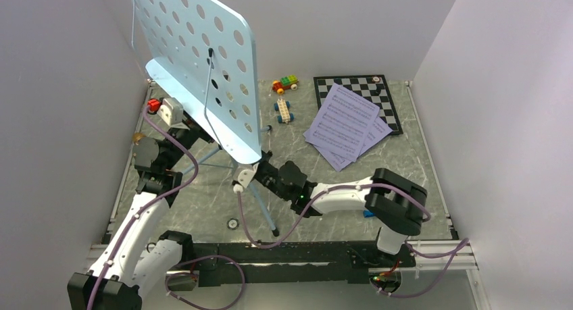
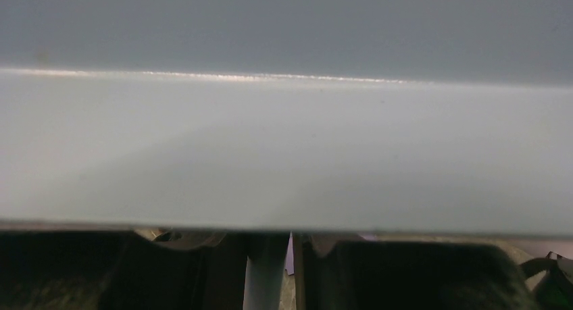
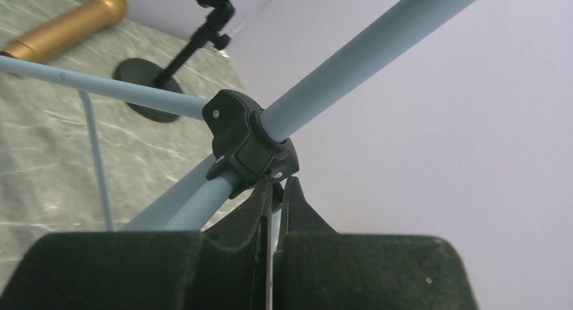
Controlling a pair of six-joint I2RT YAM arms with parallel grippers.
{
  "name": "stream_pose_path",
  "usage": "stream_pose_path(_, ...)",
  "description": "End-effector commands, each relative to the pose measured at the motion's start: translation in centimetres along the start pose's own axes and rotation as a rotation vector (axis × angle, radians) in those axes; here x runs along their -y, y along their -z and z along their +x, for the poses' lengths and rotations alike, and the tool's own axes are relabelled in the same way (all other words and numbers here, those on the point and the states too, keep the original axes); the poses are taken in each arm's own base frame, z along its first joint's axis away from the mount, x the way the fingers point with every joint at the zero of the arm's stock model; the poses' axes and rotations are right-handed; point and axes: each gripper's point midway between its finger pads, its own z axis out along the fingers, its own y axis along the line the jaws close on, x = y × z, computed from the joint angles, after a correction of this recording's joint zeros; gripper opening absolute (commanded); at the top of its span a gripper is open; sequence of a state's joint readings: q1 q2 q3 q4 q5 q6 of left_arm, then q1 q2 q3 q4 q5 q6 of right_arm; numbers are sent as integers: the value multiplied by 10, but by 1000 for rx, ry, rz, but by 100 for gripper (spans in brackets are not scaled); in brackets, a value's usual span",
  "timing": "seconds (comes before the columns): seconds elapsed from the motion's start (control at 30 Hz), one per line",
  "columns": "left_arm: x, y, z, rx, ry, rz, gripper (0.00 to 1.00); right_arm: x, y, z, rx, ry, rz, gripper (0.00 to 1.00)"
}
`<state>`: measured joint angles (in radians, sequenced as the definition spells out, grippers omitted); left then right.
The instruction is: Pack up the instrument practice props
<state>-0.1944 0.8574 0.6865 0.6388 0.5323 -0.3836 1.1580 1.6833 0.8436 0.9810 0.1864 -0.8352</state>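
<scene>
The light-blue music stand leans over the left of the table, its hole-punched desk raised. In the left wrist view the desk's underside fills the frame, and my left gripper is shut around the stand's pole. My right gripper is shut with its tips against the black tripod hub; a thin pale sliver shows between them. White sheet-music pages lie at the right rear. The gold-brown microphone and black mic stand rest beyond the legs.
The chessboard lies at the back right, partly under the pages. Two toy brick cars sit behind the stand. A tripod leg reaches toward the near edge, beside a small round piece. White walls enclose three sides.
</scene>
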Motion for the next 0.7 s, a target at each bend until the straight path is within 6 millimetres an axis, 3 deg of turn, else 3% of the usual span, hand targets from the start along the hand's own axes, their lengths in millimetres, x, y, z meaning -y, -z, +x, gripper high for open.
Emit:
stream_pose_path(0.0, -16, 2, 42, -117, 149, -73, 0, -39, 19, 58, -204, 292, -54, 0)
stream_pose_path(0.1, -17, 2, 44, -117, 141, -76, 0, -25, 16, 48, -211, 199, -9, 0)
stream_pose_path(0.13, -19, 3, 44, -121, 133, -81, 0, -21, 14, 42, -212, 139, -13, 8)
stream_pose_path(0.2, -21, 3, 47, -133, 115, -89, 0, -12, 13, 26, -206, -13, -32, 39)
stream_pose_path(0.23, -22, 3, 48, -136, 114, -90, 0, -3, 12, 17, -197, -80, -21, 50)
stream_pose_path(0.33, -22, 2, 48, -125, 121, -88, 0, 17, 13, -7, -181, -210, 1, 69)
stream_pose_path(0.5, -20, 2, 44, -119, 122, -83, 0, 35, 28, -18, -243, -487, 42, 82)
stream_pose_path(0.67, -19, 3, 42, -110, 115, -83, 0, 54, 34, -23, -269, -1095, -45, 90)
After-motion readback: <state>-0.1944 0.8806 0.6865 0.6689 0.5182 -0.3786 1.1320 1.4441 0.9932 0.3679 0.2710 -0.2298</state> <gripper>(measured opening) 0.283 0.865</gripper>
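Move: The clamp knob on the music stand's black collar is right at the right hand's shut fingertips, about 1 cm ahead and 1 cm to its left. Counted from this hand, the collar's middle is about 4 cm left, 0 ahead and 1 cm up. The microphone stand is some 16 cm left, 6 cm ahead and 18 cm below, and the tripod's near foot 21 cm back, 10 cm right and 23 cm below. From the left hand, the knob is roughly 15 cm below, 2 cm back and 1 cm right. The right hand lets go of the clamp knob: its shut fingers spread wide while it lifts about 2 cm with a slight forward shift, then draws off to the right by some 3 cm and a little back, away from the collar, its fingers still pointing forward-left. As it clears, the wrist rolls about 30 degrees clockwise as seen from behind the hand, while the left hand stays almost in place and keeps its grip on the post under the tray. ##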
